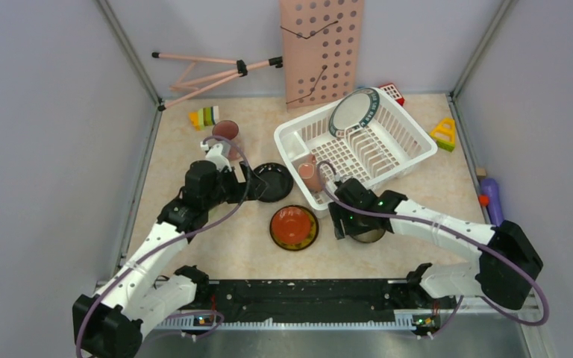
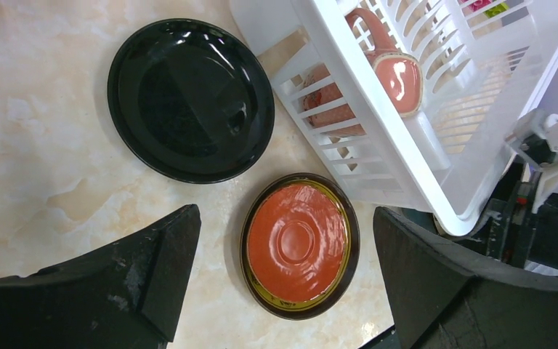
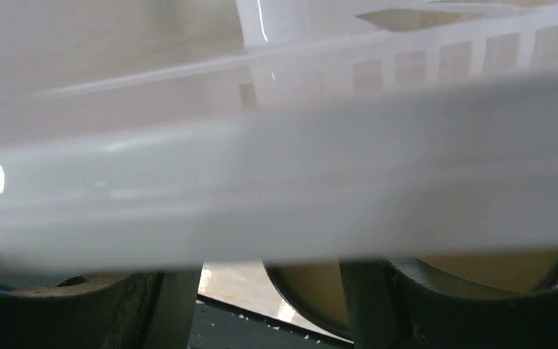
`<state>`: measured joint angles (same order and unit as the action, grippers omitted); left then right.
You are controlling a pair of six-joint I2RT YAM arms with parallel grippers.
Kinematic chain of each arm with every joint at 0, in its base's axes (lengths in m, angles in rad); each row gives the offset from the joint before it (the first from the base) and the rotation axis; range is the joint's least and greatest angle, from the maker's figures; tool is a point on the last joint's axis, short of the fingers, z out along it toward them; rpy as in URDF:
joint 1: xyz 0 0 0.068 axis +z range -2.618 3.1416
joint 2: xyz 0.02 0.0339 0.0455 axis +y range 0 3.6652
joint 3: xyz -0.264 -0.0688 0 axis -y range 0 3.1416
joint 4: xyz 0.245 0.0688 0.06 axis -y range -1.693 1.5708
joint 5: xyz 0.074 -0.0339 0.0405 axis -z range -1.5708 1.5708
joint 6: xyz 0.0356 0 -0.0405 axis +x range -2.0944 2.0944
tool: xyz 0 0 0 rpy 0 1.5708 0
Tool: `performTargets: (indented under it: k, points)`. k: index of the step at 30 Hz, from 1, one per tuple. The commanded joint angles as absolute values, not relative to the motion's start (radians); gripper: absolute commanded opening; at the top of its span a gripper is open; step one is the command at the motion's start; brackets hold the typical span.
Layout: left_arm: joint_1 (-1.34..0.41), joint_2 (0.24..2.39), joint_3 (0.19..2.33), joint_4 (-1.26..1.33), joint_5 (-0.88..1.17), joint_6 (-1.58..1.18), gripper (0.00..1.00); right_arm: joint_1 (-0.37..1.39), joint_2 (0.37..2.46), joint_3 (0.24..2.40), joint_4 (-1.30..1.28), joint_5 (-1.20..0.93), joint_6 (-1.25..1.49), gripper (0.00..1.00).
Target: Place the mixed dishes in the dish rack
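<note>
The white dish rack (image 1: 399, 142) stands at the back right, holding an upright white plate with a dark patterned rim (image 1: 353, 112) and a pinkish cup (image 1: 310, 173), (image 2: 399, 76). Another pinkish cup (image 1: 226, 133) stands on the table. A black plate (image 1: 272, 181), (image 2: 189, 98) and a red plate (image 1: 294, 227), (image 2: 298, 247) lie flat. My left gripper (image 1: 250, 186), (image 2: 287, 240) hovers open above the black plate. My right gripper (image 1: 347, 224), (image 3: 261, 305) is low beside the rack's front rim (image 3: 276, 167), open, its fingers (image 3: 363, 305) astride the edge of a yellowish plate (image 1: 369, 236), (image 3: 320, 291).
A pink perforated board (image 1: 321, 52) and a pink tripod (image 1: 209, 71) lean at the back wall. Toy blocks (image 1: 204, 117), a yellow toy (image 1: 444, 134) and a purple object (image 1: 491, 195) lie near the edges. Grey walls close in both sides.
</note>
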<state>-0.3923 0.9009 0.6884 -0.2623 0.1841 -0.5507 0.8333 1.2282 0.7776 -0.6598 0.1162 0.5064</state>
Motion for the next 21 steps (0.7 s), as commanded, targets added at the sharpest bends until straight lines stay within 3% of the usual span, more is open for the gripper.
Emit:
performTargets:
  k: [1,4,8,10,21]
  points:
    - [-0.395,0.876,0.734,-0.245,0.161,-0.532,0.93,0.878,1.291,0.782,-0.596,0.187,0.496,0.62]
    - [-0.396,0.868,0.733,-0.255,0.141,-0.536,0.93,0.894,1.312,0.788,-0.606,0.217,0.51,0.5]
    - [-0.396,0.859,0.723,-0.253,0.121,-0.542,0.93,0.899,1.312,0.805,-0.649,0.213,0.528,0.12]
    - [-0.396,0.857,0.724,-0.253,0.123,-0.542,0.93,0.898,1.302,0.825,-0.684,0.172,0.534,0.01]
    - [-0.396,0.876,0.729,-0.225,0.145,-0.551,0.92,0.894,1.131,1.044,-0.969,-0.173,0.559,0.0]
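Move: My right hand is already at the left rim of the grey-green bowl, open fingers straddling it; the bowl's middle is about 5 cm to the right, 2 cm ahead and 3 cm lower. The red bowl stack sits some 15 cm left, level with my hand. The dish rack's middle lies about 24 cm ahead and 2 cm right, and the pink mug in it 15 cm ahead, 10 cm left. From my left hand, the grey-green bowl is roughly 29 cm right, 12 cm back and 15 cm below. I sink my right hand about 1 cm more over the grey-green bowl's left rim and shut the fingers fully, pinching the thin wall between them. Then, keeping that pinch, I draw the bowl back about 3 cm, away from the rack, while rising some 4 cm from the lowest point. ##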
